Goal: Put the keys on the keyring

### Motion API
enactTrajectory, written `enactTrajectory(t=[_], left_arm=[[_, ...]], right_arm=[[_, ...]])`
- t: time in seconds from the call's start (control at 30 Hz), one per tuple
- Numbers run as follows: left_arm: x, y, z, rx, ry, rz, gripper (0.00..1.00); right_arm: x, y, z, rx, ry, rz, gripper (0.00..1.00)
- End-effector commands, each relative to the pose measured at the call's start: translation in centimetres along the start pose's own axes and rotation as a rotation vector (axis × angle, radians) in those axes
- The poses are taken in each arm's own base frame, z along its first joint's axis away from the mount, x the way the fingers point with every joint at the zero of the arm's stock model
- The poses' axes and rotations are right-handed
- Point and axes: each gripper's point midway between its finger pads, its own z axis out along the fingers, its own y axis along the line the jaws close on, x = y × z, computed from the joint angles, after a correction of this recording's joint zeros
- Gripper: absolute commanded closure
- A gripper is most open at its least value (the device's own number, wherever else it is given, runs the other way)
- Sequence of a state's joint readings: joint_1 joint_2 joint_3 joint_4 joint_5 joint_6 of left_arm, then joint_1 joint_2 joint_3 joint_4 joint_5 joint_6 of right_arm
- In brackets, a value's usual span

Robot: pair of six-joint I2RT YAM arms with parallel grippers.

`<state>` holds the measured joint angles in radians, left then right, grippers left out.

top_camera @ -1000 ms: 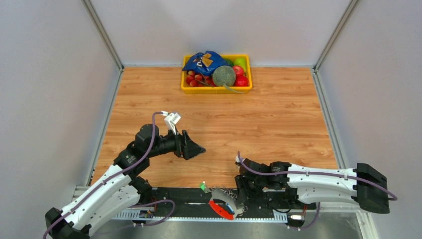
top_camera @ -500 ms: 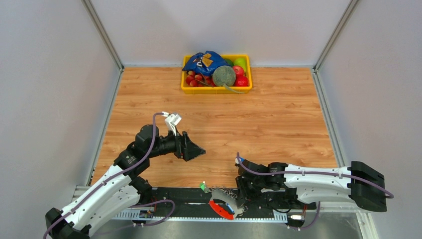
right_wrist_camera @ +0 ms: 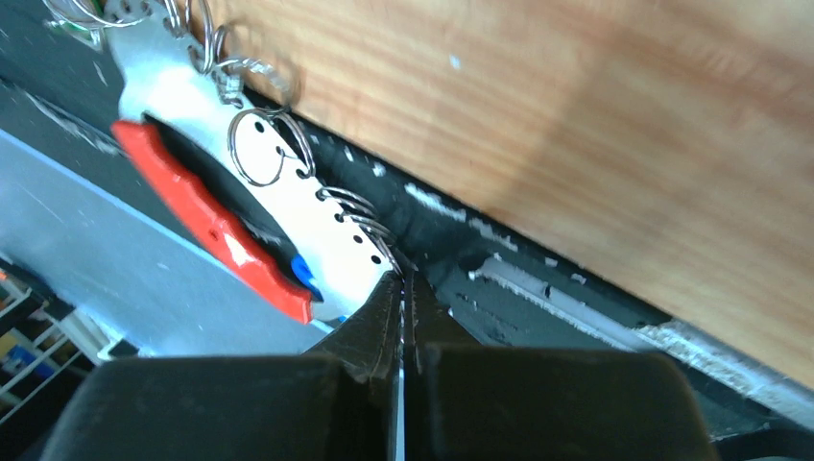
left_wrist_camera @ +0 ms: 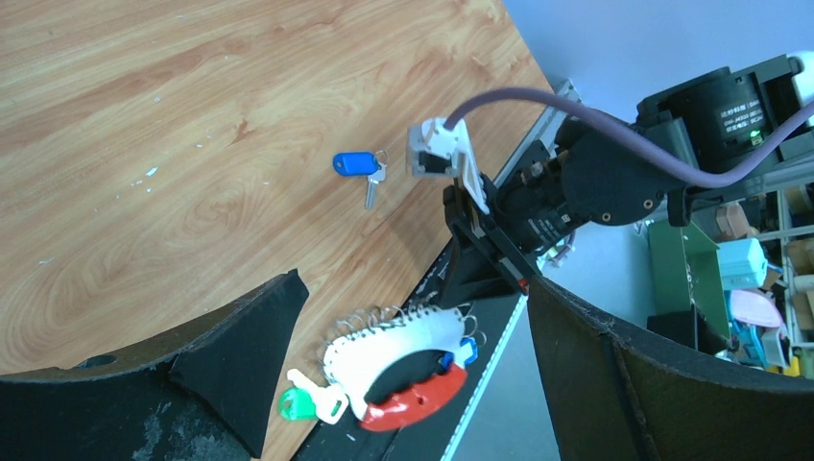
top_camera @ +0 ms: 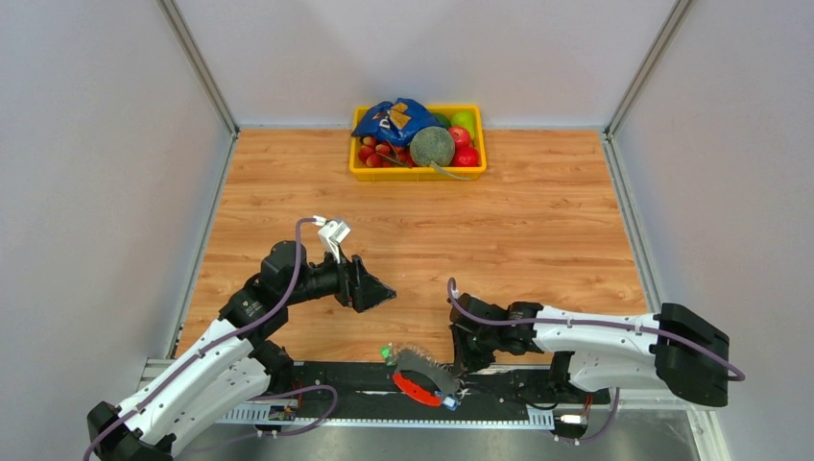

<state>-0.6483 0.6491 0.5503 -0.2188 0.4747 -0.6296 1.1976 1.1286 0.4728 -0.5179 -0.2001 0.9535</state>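
The keyring (top_camera: 420, 370), a silvery-white strip with wire rings and a red clip (top_camera: 411, 389), lies over the table's near edge and the black rail. My right gripper (top_camera: 458, 369) is shut on the strip's right end, with the strip (right_wrist_camera: 288, 206) and red clip (right_wrist_camera: 206, 216) running away from the pinched fingertips (right_wrist_camera: 392, 298). One blue-headed key (left_wrist_camera: 357, 164) lies loose on the wood near the right wrist. Another blue head (left_wrist_camera: 467, 351) sits on the keyring (left_wrist_camera: 403, 351) at the opposite end from the green tag (left_wrist_camera: 299, 404). My left gripper (top_camera: 379, 289) hangs open above the table, holding nothing.
A yellow tray (top_camera: 415, 176) full of toy fruit, a blue bag and a grey ball stands at the back centre. The black rail (top_camera: 326, 376) runs along the near edge. Grey walls close in both sides.
My right gripper has closed on the keyring's end and the arm has shifted left, dragging and tilting the keyring a little left and up. The left arm has barely moved.
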Motion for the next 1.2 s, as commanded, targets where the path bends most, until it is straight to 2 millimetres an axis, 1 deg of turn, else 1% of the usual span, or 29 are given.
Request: enactTrajectory(t=[0.0,0.13,0.23,0.27,0.37,0.47,0.57,0.7,0.73,0.83,0.97,1.0,1.03,1.07,1.1,1.17], left_arm=[[-0.6,-0.9,-0.3,0.027,-0.006,0.038,0.03],[-0.7,-0.9,-0.4,0.018,-0.006,0.041,0.03],[-0.9,-0.9,-0.5,0.012,-0.010,0.041,0.03],[-1.0,-0.9,-0.5,0.011,-0.010,0.038,0.03],[-1.1,-0.9,-0.5,0.003,-0.012,0.036,0.03],[-1.3,-0.8,-0.4,-0.003,-0.013,0.033,0.03],[-1.5,-0.7,-0.2,-0.013,-0.012,0.027,0.03],[-1.8,-0.7,-0.1,-0.020,-0.019,0.018,0.03],[-1.8,-0.6,0.0,-0.023,-0.019,0.013,0.03],[-1.9,-0.5,0.2,-0.026,-0.018,0.002,0.03],[-2.0,-0.5,0.4,-0.026,-0.019,-0.010,0.03],[-2.1,-0.5,0.6,-0.026,-0.019,-0.010,0.03],[-2.2,-0.5,0.6,-0.027,-0.020,-0.013,0.03],[-2.2,-0.5,0.7,-0.026,-0.019,-0.014,0.03],[-2.2,-0.4,0.8,-0.027,-0.018,-0.019,0.03],[-2.2,-0.4,1.0,-0.023,-0.019,-0.024,0.03]], right_arm=[[-6.2,2.9,-1.1,-0.032,-0.207,-0.053,1.00],[-9.8,4.0,-1.4,-0.029,-0.291,-0.071,1.00],[-12.3,4.5,-1.2,-0.028,-0.343,-0.077,1.00],[-13.1,4.5,-1.0,-0.021,-0.363,-0.079,1.00],[-16.1,3.5,-0.6,0.020,-0.430,-0.065,1.00],[-19.1,3.3,-0.3,0.028,-0.489,-0.061,1.00],[-22.0,3.4,-0.1,0.039,-0.543,-0.055,1.00],[-25.5,4.1,0.2,0.020,-0.594,-0.027,1.00],[-26.5,4.6,0.1,0.020,-0.613,-0.028,1.00],[-28.2,4.9,0.2,0.039,-0.648,-0.023,1.00],[-29.7,4.8,-0.5,0.053,-0.692,-0.001,1.00],[-29.9,4.8,-0.9,0.059,-0.705,-0.006,0.98],[-30.1,4.6,-1.3,0.068,-0.721,-0.011,0.91],[-30.2,4.5,-1.8,0.075,-0.737,-0.016,0.82],[-30.2,4.2,-2.3,0.083,-0.750,-0.024,0.76],[-30.3,3.7,-3.3,0.092,-0.768,-0.029,0.69]])
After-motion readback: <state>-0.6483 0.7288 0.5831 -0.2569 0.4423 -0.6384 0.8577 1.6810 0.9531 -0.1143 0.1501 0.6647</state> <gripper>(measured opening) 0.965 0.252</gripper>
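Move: The right hand already pinches the right-hand end of the metal keyring at the table's near edge; the keyring's middle is about 8 cm to its left and level fore-and-aft. The bare wood it is taken to lies some 26 cm ahead and 10 cm left, with the loose blue key short of it, about 16 cm ahead and 1 cm right of the hand, 2 cm lower. From the left hand that bare spot is roughly 13 cm ahead, 6 cm right and 19 cm below. Keeping its pinch on the keyring's end, the right hand sweeps quickly forward some 26 cm and about 10 cm to the left, taking the keyring off the near edge and past the left side of the loose blue key into the middle of the wood, ending roughly 3 cm higher. On the way the wrist swings the downward fingers some 30 degrees to point more forward and turns about 15 degrees clockwise, and as the travel dies out the fingers open to about a quarter around the keyring's end. ##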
